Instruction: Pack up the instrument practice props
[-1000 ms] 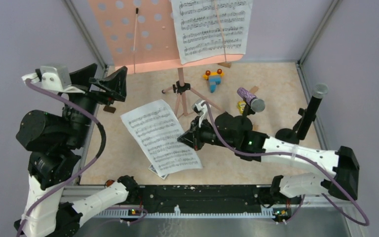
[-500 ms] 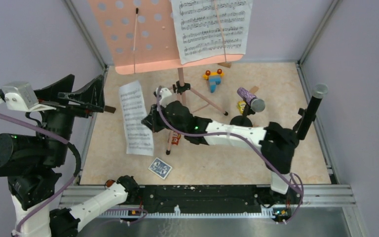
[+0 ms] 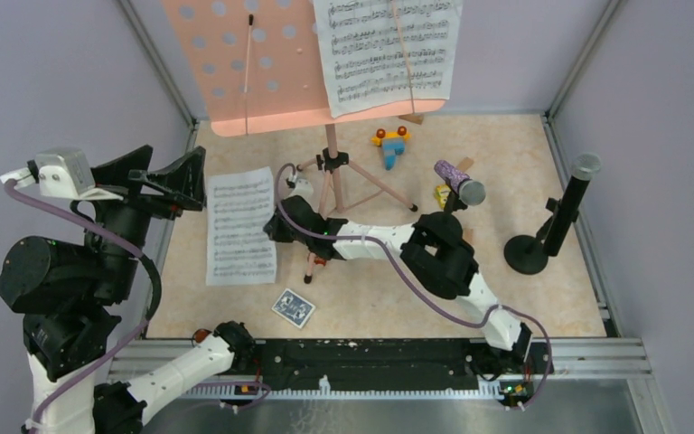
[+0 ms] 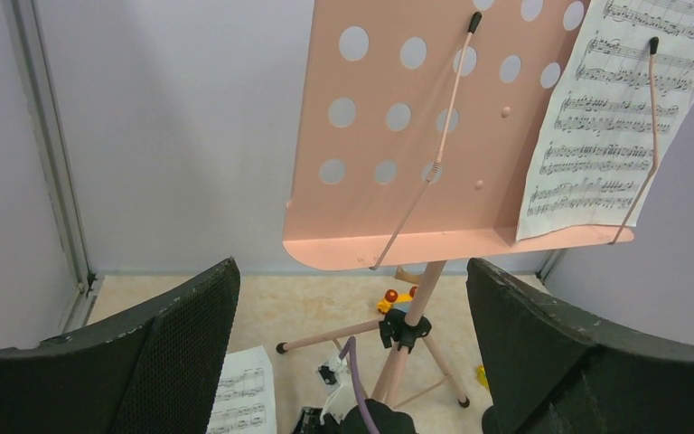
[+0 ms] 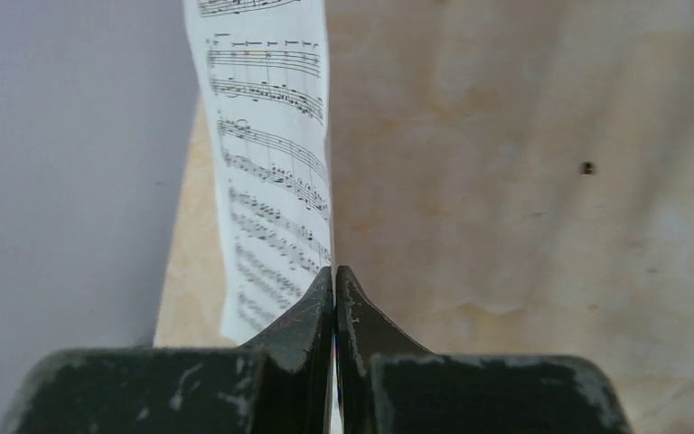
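The salmon-pink music rack [image 3: 253, 63] stands on its tripod at the back with a white sheet-music page [image 3: 387, 50] clipped to it. It also shows in the left wrist view [image 4: 416, 136]. My right gripper [image 3: 276, 221] is shut on the right edge of a second page [image 3: 239, 226], low over the floor at the left; the right wrist view shows the jaws [image 5: 335, 276] pinching this page [image 5: 271, 163]. My left gripper [image 3: 167, 176] is open and empty, raised by the left wall. The purple microphone [image 3: 458, 181] and the black microphone [image 3: 578, 194] sit in their holders.
A blue card pack [image 3: 293, 307] lies near the front edge. Colourful toys [image 3: 391, 145] and a yellow block [image 3: 440, 193] lie behind the tripod legs [image 3: 325, 194]. The black microphone holder's round base [image 3: 529, 253] stands at the right. Walls close in the floor on three sides.
My right arm has swung the loose page from the middle of the floor to the left side, uncovering the blue card pack. My left gripper has shifted a little near the left wall.
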Controlling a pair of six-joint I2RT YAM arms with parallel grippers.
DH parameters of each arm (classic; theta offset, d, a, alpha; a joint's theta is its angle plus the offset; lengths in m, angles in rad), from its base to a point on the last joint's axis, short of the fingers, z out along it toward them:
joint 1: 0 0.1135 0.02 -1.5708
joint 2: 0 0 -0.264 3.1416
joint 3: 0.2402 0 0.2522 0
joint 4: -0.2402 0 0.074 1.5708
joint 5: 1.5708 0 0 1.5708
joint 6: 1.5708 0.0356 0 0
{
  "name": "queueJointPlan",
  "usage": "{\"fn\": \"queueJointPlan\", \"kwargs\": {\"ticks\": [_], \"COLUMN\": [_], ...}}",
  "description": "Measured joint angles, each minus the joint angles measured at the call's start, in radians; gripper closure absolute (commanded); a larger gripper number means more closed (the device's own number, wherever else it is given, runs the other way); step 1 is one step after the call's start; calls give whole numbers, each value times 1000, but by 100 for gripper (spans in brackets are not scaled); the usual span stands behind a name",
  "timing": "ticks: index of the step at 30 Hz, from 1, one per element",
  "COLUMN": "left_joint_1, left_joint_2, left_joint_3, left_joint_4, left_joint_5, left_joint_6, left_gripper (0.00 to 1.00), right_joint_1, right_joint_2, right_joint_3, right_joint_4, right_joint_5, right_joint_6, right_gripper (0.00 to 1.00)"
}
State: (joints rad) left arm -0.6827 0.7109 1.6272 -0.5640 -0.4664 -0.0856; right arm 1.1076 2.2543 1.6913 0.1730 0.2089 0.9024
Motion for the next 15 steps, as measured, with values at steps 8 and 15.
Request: {"fn": "queueJointPlan", "kwargs": {"ticks": [8,15], "left_joint_1": [0,0], "left_joint_2": [-3,-25], "left_joint_3": [-10,-18], "left_joint_4": [-29,-46], "left_joint_5": [-3,-24], "left_joint_6": [-21,-21], "left_gripper": [1,1], "right_joint_1": [-55,-57], "right_joint_2": [161,177], "right_joint_3": [144,214], "right_joint_4": [-127,-232], "right_joint_5": [2,-3], "right_joint_6": [105,93], "right_gripper": [89,42]}}
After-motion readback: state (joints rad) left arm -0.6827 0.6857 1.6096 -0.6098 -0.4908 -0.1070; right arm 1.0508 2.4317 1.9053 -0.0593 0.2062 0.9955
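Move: The right hand still pinches the music sheet by its right-hand long edge. The sheet's spot on the table, left of the music stand, centres about 8 cm to this hand's left, 4 cm ahead and 9 cm below. The stand's near foot is some 9 cm back and 8 cm right, the red owl toy 4 cm back and 11 right, and the card deck 16 back and 4 right. From the empty left hand, that spot lies roughly 15 cm ahead, 5 left and 53 below. The right hand carries the held sheet down about 6 cm and some 3.5 cm forward to lay it on the bare table left of the music stand, tipping its fingers about 10 degrees farther down and turning slightly clockwise. Most of the descent comes fast at first; then the hand all but stops just above the table and its shut fingers open to nearly half, freeing the pinched edge while that edge still runs between them. ##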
